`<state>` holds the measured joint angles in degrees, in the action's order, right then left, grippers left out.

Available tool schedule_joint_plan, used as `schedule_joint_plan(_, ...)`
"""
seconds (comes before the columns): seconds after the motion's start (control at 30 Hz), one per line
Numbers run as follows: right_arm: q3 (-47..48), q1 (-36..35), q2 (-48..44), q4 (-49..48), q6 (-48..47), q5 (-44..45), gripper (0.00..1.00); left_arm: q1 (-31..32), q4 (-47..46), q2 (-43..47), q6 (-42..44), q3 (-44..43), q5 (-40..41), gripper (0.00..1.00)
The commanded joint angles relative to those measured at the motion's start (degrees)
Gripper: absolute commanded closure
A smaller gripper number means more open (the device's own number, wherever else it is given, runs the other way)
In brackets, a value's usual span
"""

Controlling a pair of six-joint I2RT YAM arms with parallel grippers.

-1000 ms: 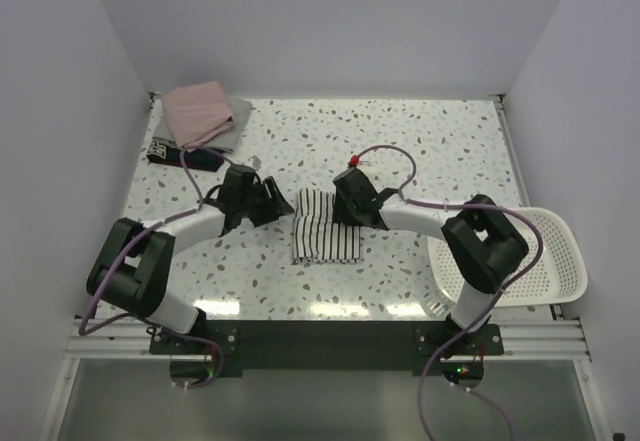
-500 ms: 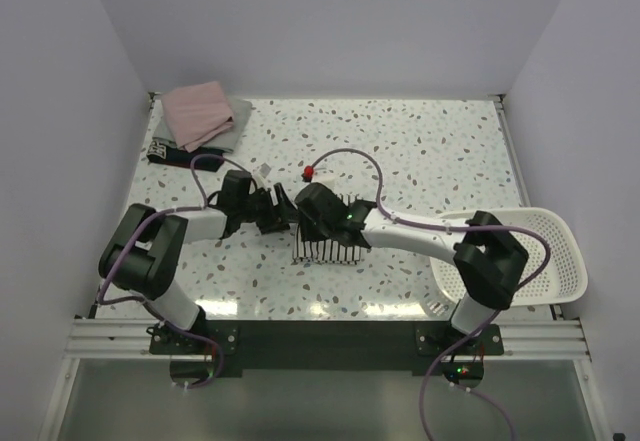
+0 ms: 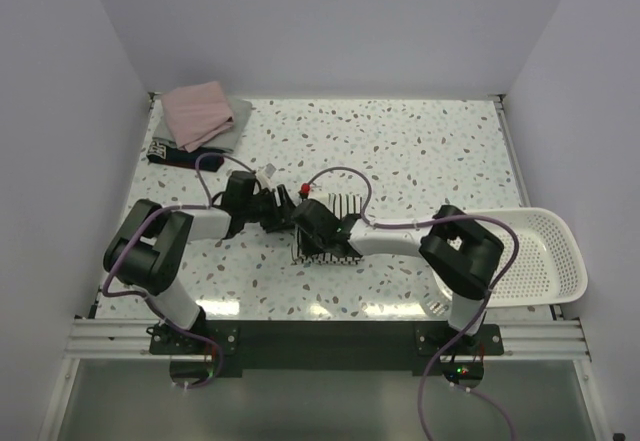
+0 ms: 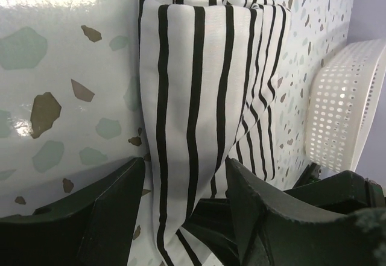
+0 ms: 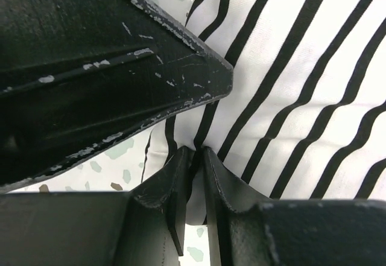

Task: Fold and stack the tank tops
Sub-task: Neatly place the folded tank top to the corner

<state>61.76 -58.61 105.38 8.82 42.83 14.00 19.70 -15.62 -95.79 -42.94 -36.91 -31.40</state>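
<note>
The white tank top with thin black stripes lies folded at the table's middle, partly under my right gripper. In the right wrist view my right gripper is shut on a fold at the edge of the striped top. My left gripper is open at the top's left edge. In the left wrist view its fingers stand either side of a raised fold of the striped top. The pink top lies on the grey-green top at the far left, with the dark navy top in front of them.
The white slotted basket stands at the right edge of the table, beside the right arm's base; it also shows in the left wrist view. The two grippers are almost touching over the striped top. Walls enclose the table on three sides.
My right gripper has moved left across the striped top and has just closed on its fabric. The left gripper has edged slightly right. The visible striped area has shrunk.
</note>
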Motion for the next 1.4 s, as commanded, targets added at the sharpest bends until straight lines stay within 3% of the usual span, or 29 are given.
schedule_joint_plan(0.0,-3.92,-0.19,-0.09,-0.38,1.82,-3.27,0.81,2.17,8.50,-4.41,4.09,2.89,8.10,0.37)
schedule_joint_plan(0.2,-5.94,-0.10,-2.99,-3.45,0.77,-7.31,0.81,4.20,10.69,-6.34,4.88,2.19,12.85,0.37)
schedule_joint_plan(0.3,-6.12,-0.19,-4.66,-2.85,0.06,-7.59,0.80,4.82,11.66,-7.31,5.06,1.57,15.31,0.44)
schedule_joint_plan(0.4,-5.60,-0.10,-6.41,-0.83,-0.29,-6.62,0.72,5.08,13.24,-7.05,5.23,0.52,17.77,0.65)
schedule_joint_plan(0.43,-5.33,-0.10,-7.03,0.22,-0.38,-6.27,0.62,5.17,14.98,-6.35,5.49,-0.44,18.64,0.78)
schedule_joint_plan(0.53,-3.05,0.07,-9.75,3.83,-0.99,-4.08,0.45,5.34,21.58,-5.20,8.04,-4.48,24.09,1.00)
schedule_joint_plan(0.57,-0.78,-0.01,-10.63,5.14,-1.34,-3.55,0.36,5.34,22.99,-5.02,8.92,-5.88,26.71,1.00)
schedule_joint_plan(0.67,5.27,0.51,-14.23,11.20,-3.80,-0.13,0.27,5.34,29.22,-4.85,14.00,-12.03,33.47,1.00)
schedule_joint_plan(0.83,11.19,5.15,-22.57,17.37,-6.53,3.58,0.20,5.26,39.86,-6.16,18.41,-24.51,47.02,1.00)
schedule_joint_plan(1.07,14.18,12.90,-25.93,18.34,-9.69,1.03,0.18,3.68,44.97,-13.19,25.88,-41.48,62.22,1.00)
schedule_joint_plan(1.37,13.39,14.75,-24.61,16.06,-12.24,0.86,0.18,0.69,46.02,-24.35,34.58,-63.80,70.58,1.00)
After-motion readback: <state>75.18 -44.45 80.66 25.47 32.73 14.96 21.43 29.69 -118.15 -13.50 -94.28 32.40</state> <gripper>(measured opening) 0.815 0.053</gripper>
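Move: The left hand, open around the left edge of the folded striped tank top, has the top's middle about 9 cm to its right, 4 cm back and 2 cm below. From the left hand, the pink folded top of the stack lies some 34 cm ahead and 28 cm left, the dark cloth about 21 cm ahead and 30 cm left. The right hand already pinches that edge; the tank top's middle lies some 7 cm right and 2 cm ahead of it. Ease the left gripper a little right and down, shut it on the tank top's left edge beside the right fingers, then carry it forward about 20 cm, left and slightly up towards the stack, rolling some 65 degrees until the fingers point down. As the left grip closes, open the right, draw it slightly back, then raise it over 20 cm, going forward and right. ##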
